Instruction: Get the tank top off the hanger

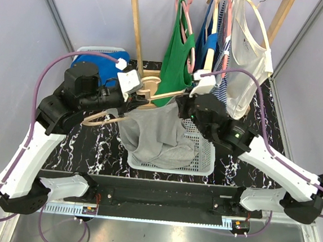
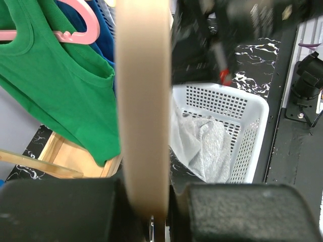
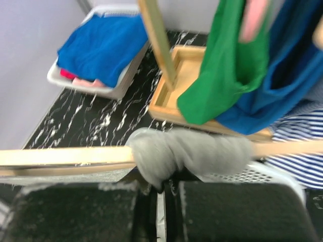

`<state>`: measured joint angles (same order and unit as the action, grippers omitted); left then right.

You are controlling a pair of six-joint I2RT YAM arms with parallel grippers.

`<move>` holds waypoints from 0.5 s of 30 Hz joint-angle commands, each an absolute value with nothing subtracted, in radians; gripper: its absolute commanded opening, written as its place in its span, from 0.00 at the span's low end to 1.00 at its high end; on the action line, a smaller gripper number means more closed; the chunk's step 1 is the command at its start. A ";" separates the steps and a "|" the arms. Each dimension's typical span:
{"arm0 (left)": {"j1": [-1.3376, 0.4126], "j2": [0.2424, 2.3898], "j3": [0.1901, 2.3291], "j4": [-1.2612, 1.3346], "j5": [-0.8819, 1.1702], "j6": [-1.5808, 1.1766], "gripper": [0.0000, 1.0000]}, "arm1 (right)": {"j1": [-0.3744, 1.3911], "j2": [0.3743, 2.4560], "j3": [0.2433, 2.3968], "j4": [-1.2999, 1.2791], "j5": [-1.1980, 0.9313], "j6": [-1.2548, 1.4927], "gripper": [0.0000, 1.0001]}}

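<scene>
A grey tank top (image 1: 155,133) hangs from a wooden hanger (image 1: 152,92) held over a white basket (image 1: 205,159). My left gripper (image 1: 130,98) is shut on the hanger; in the left wrist view the pale hanger (image 2: 143,101) rises from between the black fingers (image 2: 60,212). My right gripper (image 1: 184,109) is at the hanger's right arm. In the right wrist view the grey strap (image 3: 192,151) is bunched around the hanger arm (image 3: 60,157), and a fold of it dips between my shut right gripper (image 3: 160,194). The garment's body (image 2: 202,146) sags into the basket.
A wooden rack (image 1: 136,34) stands behind, carrying green (image 1: 177,60), blue and white (image 1: 247,55) tank tops on hangers. Its base (image 3: 171,93) sits on the black marbled table. A tray with blue cloth (image 1: 101,65) is at the back left.
</scene>
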<state>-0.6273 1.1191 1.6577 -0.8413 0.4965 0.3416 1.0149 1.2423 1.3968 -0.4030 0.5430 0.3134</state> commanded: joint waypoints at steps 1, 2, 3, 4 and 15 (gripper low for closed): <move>-0.634 1.085 1.638 -0.804 0.485 0.360 0.00 | 1.020 1.106 1.381 -0.379 0.699 0.258 0.00; -0.634 1.083 1.635 -0.804 0.480 0.364 0.00 | 1.020 1.089 1.375 -0.396 0.716 0.244 0.00; -0.634 1.078 1.631 -0.804 0.480 0.370 0.00 | 1.019 1.054 1.367 -0.402 0.738 0.236 0.00; -0.634 1.075 1.628 -0.804 0.479 0.371 0.00 | 1.019 1.039 1.344 -0.408 0.788 0.215 0.00; -0.634 1.069 1.625 -0.821 0.502 0.382 0.00 | 1.003 0.991 1.281 -0.408 0.933 0.140 0.00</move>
<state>-0.6353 1.0954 1.6249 -0.8379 0.4923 0.3687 1.0164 0.9684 1.3117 -0.4152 0.8055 0.1867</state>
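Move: The right gripper already has the grey tank top pinched where the cloth wraps the hanger's right arm; the hanger's right end lies about 10 cm to the right, 1 cm ahead and 3 cm above. The green top hangs some 20 cm ahead and 4 cm left, the blue top 20 cm ahead and 4 cm right; the empty-sided white basket is straight below. From the left gripper, the hanger's right end is about 22 cm right and 6 cm ahead. Keep the right fingers shut on the grey cloth and pull it briskly along the hanger's arm towards its right end, about 11 cm to the right while rising 5 cm, slowing to a stop at the end. Let the wrist turn some 15 degrees clockwise and the fingertips tip up a little. Hold the hanger still with the left gripper. ##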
